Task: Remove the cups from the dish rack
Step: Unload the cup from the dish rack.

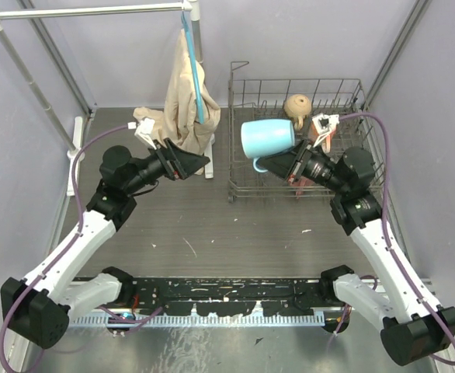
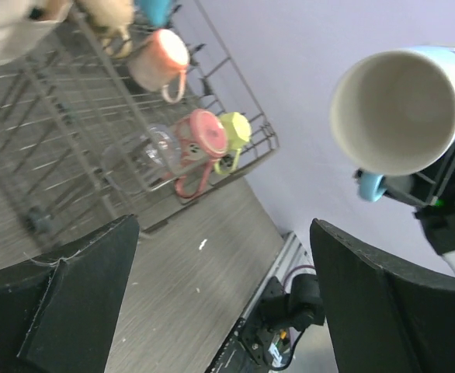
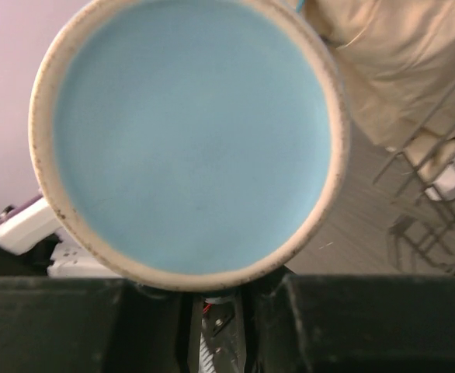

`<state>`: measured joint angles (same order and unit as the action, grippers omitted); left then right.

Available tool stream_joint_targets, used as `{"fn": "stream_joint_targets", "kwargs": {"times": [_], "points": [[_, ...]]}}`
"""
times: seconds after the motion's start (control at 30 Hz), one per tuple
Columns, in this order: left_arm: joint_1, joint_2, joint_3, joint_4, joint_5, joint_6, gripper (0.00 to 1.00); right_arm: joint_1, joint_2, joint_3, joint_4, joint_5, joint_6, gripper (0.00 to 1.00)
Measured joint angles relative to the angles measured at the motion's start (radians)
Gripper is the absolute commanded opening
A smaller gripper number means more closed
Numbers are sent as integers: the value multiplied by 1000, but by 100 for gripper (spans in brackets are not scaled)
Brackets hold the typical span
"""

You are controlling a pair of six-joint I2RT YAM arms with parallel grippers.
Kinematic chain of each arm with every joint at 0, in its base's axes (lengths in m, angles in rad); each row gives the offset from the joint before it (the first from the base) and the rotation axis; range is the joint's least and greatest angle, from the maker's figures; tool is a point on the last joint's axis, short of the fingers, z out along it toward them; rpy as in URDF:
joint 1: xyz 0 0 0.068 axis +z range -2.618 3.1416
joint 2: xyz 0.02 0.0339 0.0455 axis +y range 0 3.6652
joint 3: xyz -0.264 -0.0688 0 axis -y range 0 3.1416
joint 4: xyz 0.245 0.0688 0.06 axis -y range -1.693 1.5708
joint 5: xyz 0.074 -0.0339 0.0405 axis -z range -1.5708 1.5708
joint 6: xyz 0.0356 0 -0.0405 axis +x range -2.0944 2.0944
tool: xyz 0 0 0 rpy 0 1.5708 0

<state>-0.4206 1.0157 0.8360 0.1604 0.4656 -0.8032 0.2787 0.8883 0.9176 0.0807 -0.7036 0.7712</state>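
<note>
A light blue cup (image 1: 268, 138) hangs on its side in the air over the front left corner of the grey wire dish rack (image 1: 344, 87). My right gripper (image 1: 272, 164) is shut on its handle. In the right wrist view the cup's blue underside (image 3: 189, 140) fills the frame above the gripper (image 3: 220, 305). My left gripper (image 1: 202, 162) stands open and empty left of the rack, pointing at the cup. Its view shows the cup's cream inside (image 2: 398, 109) beyond the gripper (image 2: 224, 299). In the rack (image 2: 252, 101) lie a salmon cup (image 2: 159, 61), a pink cup (image 2: 202, 138), a yellow-green cup (image 2: 236, 130) and a clear glass (image 2: 146, 151). A tan cup (image 1: 297, 105) sits at the rack's back.
A beige cloth (image 1: 185, 93) hangs from a rail at the back, just behind my left gripper. Purple walls close in both sides. The dark wooden tabletop (image 1: 212, 233) stretches in front of the rack.
</note>
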Motion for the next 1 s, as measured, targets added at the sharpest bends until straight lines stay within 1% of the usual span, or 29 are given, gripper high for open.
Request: {"fn": "stream_joint_targets", "kwargs": {"times": [0.17, 0.23, 0.37, 0.6, 0.8, 0.83, 1.0], "points": [[-48, 46, 0, 137, 68, -2, 95, 90, 12, -49, 87, -58, 71, 1], [-68, 69, 3, 170, 85, -2, 92, 124, 18, -53, 106, -72, 84, 1], [-113, 122, 20, 215, 111, 1, 90, 170, 25, -54, 145, -89, 99, 1], [-130, 136, 17, 316, 125, -19, 89, 192, 28, -54, 171, -91, 101, 1], [-132, 105, 0, 385, 126, -37, 88, 204, 42, -54, 181, -90, 101, 1], [-132, 100, -3, 391, 127, -40, 83, 207, 43, -54, 181, -89, 101, 1], [-133, 99, -6, 431, 132, -56, 67, 231, 55, -68, 205, -83, 117, 1]]}}
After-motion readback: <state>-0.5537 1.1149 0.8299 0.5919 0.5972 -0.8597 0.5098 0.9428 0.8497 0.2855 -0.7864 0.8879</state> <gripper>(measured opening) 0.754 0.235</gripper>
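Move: The blue cup, mouth facing the left gripper, is already held by the right hand, its middle about 4 cm ahead and 3 cm above those fingers, 1 cm left. From the left hand, the cup is about 18 cm right, 4 cm ahead and 8 cm up. In the rack, some 20 cm below the right hand and 9 cm ahead, stand the glass, 3 cm right, and the pink cup, 12 cm right. Right hand carries the cup 8 cm back-left; left goes 8 cm right, up and back, closing partway at the rim. ##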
